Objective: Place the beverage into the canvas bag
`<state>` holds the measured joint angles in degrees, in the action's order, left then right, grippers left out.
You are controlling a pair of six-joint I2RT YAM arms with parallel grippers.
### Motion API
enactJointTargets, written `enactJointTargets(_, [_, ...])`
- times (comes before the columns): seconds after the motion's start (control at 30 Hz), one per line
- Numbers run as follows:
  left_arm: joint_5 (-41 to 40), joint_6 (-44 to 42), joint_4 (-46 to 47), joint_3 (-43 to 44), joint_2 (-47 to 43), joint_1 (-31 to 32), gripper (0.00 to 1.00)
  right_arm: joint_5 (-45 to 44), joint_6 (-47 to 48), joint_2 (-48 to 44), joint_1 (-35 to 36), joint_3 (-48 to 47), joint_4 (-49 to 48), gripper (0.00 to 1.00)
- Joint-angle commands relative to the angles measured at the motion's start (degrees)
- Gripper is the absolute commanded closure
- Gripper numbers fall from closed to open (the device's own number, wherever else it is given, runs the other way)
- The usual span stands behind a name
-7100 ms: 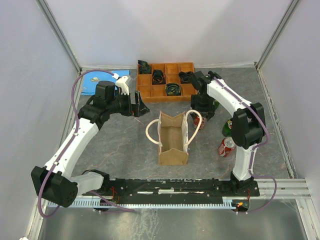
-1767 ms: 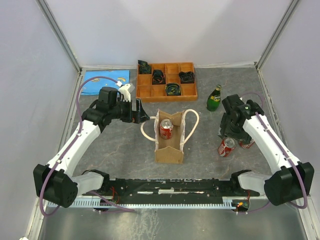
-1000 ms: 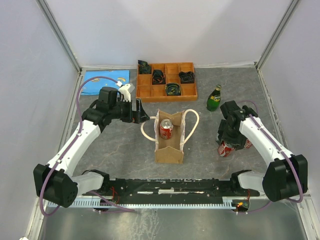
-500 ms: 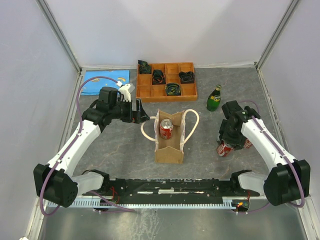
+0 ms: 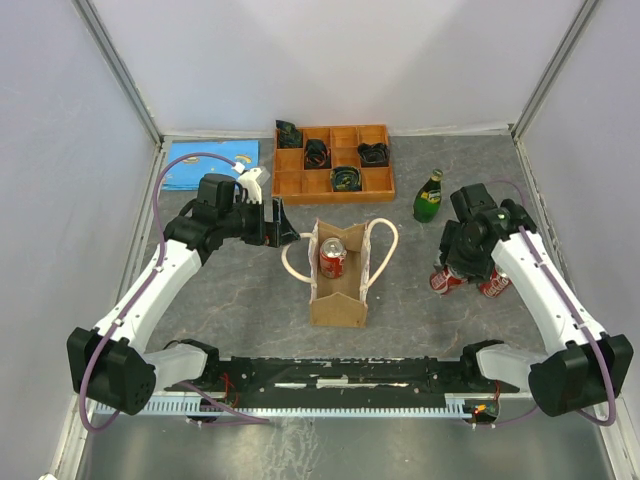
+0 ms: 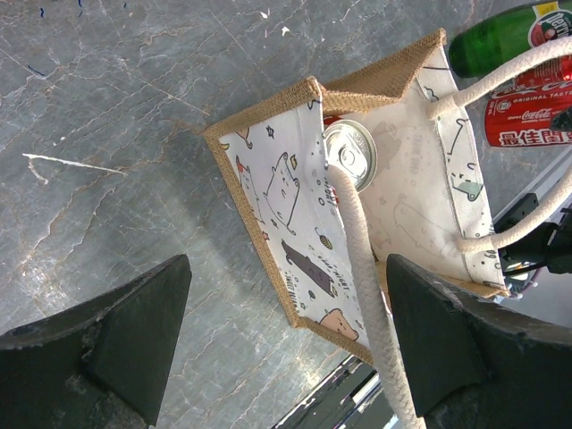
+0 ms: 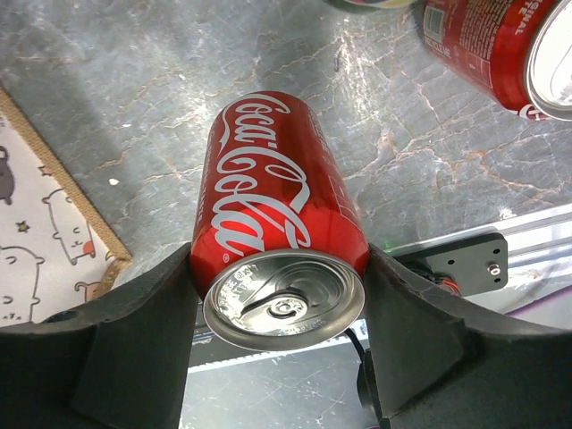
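The tan canvas bag (image 5: 338, 290) stands open in the middle of the table, with one red can (image 5: 332, 258) upright inside it. Its white patterned lining (image 6: 295, 214) and rope handle (image 6: 362, 250) fill the left wrist view. My left gripper (image 5: 281, 222) (image 6: 288, 268) hangs open just left of the bag, with nothing in it. To the right of the bag, my right gripper (image 5: 452, 268) (image 7: 279, 268) is shut on a red Coca-Cola can (image 5: 443, 282) (image 7: 277, 206). Both its fingers press the can's sides, low over the table.
A second red can (image 5: 493, 285) (image 7: 500, 45) lies right of the held one. A green bottle (image 5: 428, 196) stands behind it. The orange compartment tray (image 5: 290, 183) sits at the back, with a blue sheet (image 5: 205, 160) at the back left. The bag's corner (image 7: 54, 214) is close to the held can.
My right gripper has closed on the red can and drawn it slightly up and back, uncovering the second can. The left arm and the bag have not moved.
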<state>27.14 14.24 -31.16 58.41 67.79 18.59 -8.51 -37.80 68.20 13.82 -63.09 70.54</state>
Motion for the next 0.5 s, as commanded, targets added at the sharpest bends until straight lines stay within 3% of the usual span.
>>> enactJointTargets(0.0, [1.43, -3.25, 1.7, 0.03, -0.18, -0.05, 0.05, 1.13, 0.97, -0.59, 0.84, -5.6, 0.82, 1.0])
enactJointTargets(0.2, [1.36, -3.14, 1.71, -0.01, -0.37, -0.05, 0.05, 1.44, 0.54, 2.34, 4.63, -16.52, 2.05, 1.0])
enactJointTargets(0.47, [1.26, -3.34, 1.86, -0.02, -0.44, -0.01, 0.05, -4.81, 1.36, 17.93, 16.05, -46.51, 7.57, 1.0])
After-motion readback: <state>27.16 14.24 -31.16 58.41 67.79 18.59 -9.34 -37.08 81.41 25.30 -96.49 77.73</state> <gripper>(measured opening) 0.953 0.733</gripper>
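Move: Level in reach with the right hand and about 25 cm to its left stands the canvas bag, its middle some 6 cm lower; the can already in it is 27 cm left and 6 cm farther out. The near green bottle stands 8 cm ahead and 5 cm right of the hand, another red can 2 cm ahead and 12 cm right. From the left hand the bag lies about 13 cm right, 7 cm back and 12 cm down. Lifting the already gripped can higher, the right hand climbs about 11 cm while swinging left, to the bag's side, and forward by some 7 cm each, speeding up as it goes. The wrist tips the fingers forward and turns counter-clockwise, each a little over 10 degrees; the fingers keep their hold around the can. ##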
